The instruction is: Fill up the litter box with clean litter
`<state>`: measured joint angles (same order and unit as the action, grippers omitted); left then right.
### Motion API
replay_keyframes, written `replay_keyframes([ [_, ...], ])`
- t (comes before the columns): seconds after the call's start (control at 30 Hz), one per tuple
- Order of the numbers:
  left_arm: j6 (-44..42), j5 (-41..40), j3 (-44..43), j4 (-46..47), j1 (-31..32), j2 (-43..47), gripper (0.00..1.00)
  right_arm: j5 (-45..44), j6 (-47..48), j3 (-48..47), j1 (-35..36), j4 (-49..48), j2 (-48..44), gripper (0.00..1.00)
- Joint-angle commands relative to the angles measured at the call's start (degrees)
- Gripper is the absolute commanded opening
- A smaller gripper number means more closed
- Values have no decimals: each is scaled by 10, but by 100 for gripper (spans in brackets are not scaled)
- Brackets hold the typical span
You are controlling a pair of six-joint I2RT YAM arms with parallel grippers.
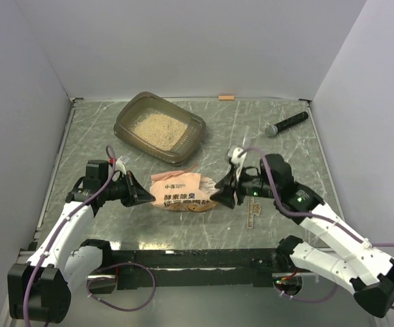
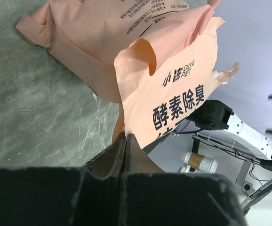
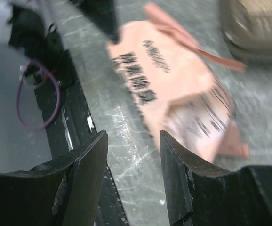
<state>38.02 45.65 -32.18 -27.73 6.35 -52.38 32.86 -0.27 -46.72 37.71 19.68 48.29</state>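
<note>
The litter box (image 1: 126,127) stands at the back left with beige clean litter (image 1: 159,127) spread inside it. The orange-pink litter pouch (image 1: 183,191) lies on the table between the arms. My left gripper (image 1: 147,199) is shut on the pouch's left edge; in the left wrist view its jaws (image 2: 125,135) pinch the crinkled orange film of the pouch (image 2: 173,89). My right gripper (image 1: 222,195) stands open just off the pouch's right end. The right wrist view shows only bare table between its fingers (image 3: 133,136), with the pouch (image 3: 183,89) ahead and the litter box (image 3: 256,33) beyond.
A black microphone-like stick (image 1: 286,124) lies at the back right. An orange tape mark (image 1: 226,97) sits on the far edge. White walls close in the table on three sides. A dark rail (image 1: 204,257) runs along the near edge.
</note>
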Motion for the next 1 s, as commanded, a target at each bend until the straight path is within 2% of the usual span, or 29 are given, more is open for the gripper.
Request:
replay_keyframes([
  [0.0, -8, -30, -23, -3, -4, 3, 1, -35, 117, 17, 68, -33, -25, 57],
  [0.07, -8, -35, -21, -3, -4, 4, 1, -46, 139, 17, 92, -30, -20, 57],
  [0.23, -2, -29, -17, 7, -4, 6, 1, -139, 204, -4, 169, -3, 26, 59],
  [0.4, -5, -28, -16, 6, -4, 3, 1, -223, 259, -8, 207, -10, 60, 60],
  [0.97, -15, -21, -32, 3, -4, -17, 1, -230, 292, 24, 213, -78, 112, 60],
])
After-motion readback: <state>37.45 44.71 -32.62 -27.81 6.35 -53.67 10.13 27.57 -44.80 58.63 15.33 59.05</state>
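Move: The litter bag's middle lies about 10 cm to the left of the open right hand, some 2 cm farther out and roughly 17 cm below it. The litter box stands about 26 cm ahead and 19 cm to the left, 20 cm down, and the flat brown strip some 12 cm to the right, 1 cm nearer, on the table. From the left hand, pinching the bag's left corner, the bag's middle is 10 cm right, 2 cm ahead, 7 cm below. The bag's left corner stays pinched in the almost motionless left hand, while the open right hand comes in over the bag's right part, ending some 6 cm lower and 4 to 5 cm farther left. It first draws back about 3 cm, then sinks and swings forward again, rolling some 30 degrees about its fingers so its forward side rises, tips dipping slightly. The fingers stay open and don't close on the bag. ##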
